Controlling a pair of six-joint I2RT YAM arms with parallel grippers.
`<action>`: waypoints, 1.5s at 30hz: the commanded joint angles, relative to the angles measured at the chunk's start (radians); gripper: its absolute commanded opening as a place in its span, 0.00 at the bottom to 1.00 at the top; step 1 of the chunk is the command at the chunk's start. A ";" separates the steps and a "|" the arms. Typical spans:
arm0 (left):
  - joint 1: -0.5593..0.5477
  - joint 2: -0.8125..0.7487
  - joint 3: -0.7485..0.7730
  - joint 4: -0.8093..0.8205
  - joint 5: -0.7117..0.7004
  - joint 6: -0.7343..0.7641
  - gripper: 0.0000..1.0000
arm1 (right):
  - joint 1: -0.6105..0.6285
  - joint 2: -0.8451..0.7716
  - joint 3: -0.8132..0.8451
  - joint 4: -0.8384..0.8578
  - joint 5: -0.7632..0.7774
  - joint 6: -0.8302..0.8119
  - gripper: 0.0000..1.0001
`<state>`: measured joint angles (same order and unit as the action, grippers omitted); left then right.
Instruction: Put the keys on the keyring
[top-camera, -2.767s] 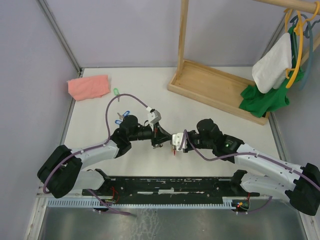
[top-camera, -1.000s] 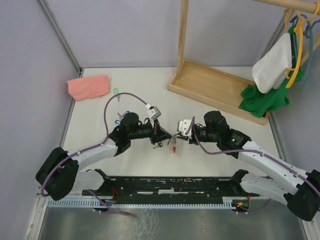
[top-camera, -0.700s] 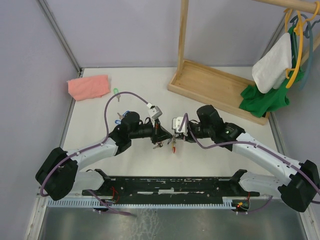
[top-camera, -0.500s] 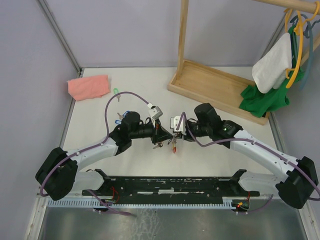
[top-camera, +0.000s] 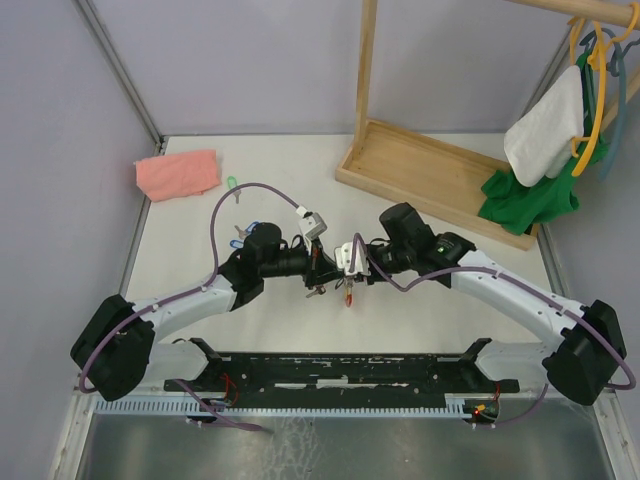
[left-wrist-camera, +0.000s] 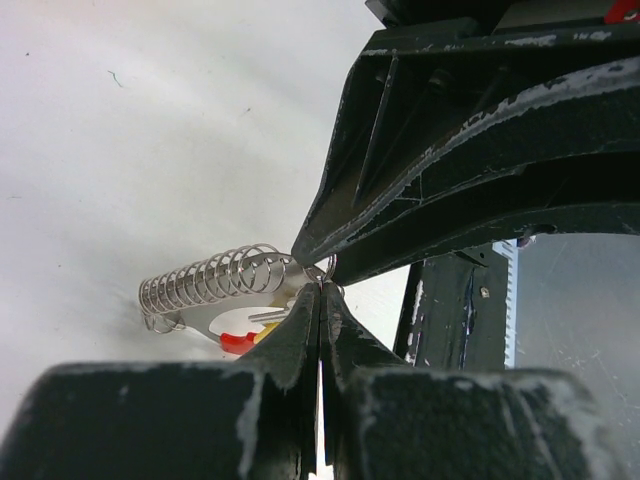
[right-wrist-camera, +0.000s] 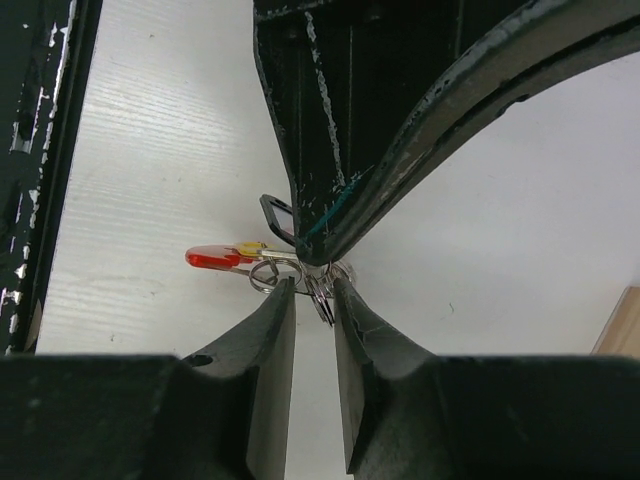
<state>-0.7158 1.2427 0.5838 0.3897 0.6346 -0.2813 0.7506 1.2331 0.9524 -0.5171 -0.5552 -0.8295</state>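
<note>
My left gripper (top-camera: 326, 268) (left-wrist-camera: 320, 290) is shut, its tips pinching a small wire ring of the keyring (left-wrist-camera: 215, 281), whose silver coil stretches out to the left. Keys with red (right-wrist-camera: 212, 257), yellow (right-wrist-camera: 250, 248) and black (right-wrist-camera: 277, 214) tags hang below on small rings, seen as a bunch (top-camera: 347, 293) from above. My right gripper (top-camera: 344, 272) (right-wrist-camera: 313, 290) faces the left one tip to tip, its fingers narrowly apart around those small rings. A green-tagged key (top-camera: 232, 183) and blue-tagged keys (top-camera: 244, 229) lie on the table behind the left arm.
A pink cloth (top-camera: 178, 173) lies at the back left. A wooden rack base (top-camera: 430, 175) stands at the back right, with green (top-camera: 530, 200) and white (top-camera: 548, 125) garments hanging beside it. A black rail (top-camera: 330, 366) runs along the near edge.
The right arm has turned a little, keeping its gripper up against the left gripper's tips and around the rings. The left gripper has stayed shut in place.
</note>
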 joint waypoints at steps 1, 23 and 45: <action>-0.009 -0.030 0.046 -0.001 0.019 0.053 0.03 | -0.003 0.011 0.056 -0.038 -0.054 -0.062 0.27; 0.011 -0.006 -0.046 0.011 -0.059 -0.029 0.03 | -0.051 -0.182 -0.222 0.436 -0.075 0.259 0.01; 0.010 0.053 -0.021 0.061 -0.020 -0.039 0.03 | -0.084 -0.246 -0.416 0.806 -0.043 0.452 0.04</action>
<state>-0.7036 1.3510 0.5339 0.5362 0.6113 -0.3515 0.6701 1.0435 0.4282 0.3775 -0.6022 -0.2974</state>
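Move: The keyring's coil hangs between the nearly meeting fingertips, its middle about 1 cm to the right hand's left, 1 cm back and some 2 cm lower, with the right fingers parted around its wire. From the right hand, the red tag hangs roughly 5 cm back, 1 cm left and 4 cm below; the yellow key is about 3 cm back, 1 cm left and 3 cm below. From the left hand, which already pinches the wire, the coil's middle lies about 1 cm to its right, 1 cm back and 2 cm below. Closing almost on the spot, the right fingers shut on the coil's wire right beside the left fingertips; the right hand then tips up some 30 degrees, from slanting down-left to nearly level, while swinging clockwise and easing about 1 cm forward. The left hand keeps its pinch and, after a near standstill, sinks about 3 cm, edging slightly forward. ##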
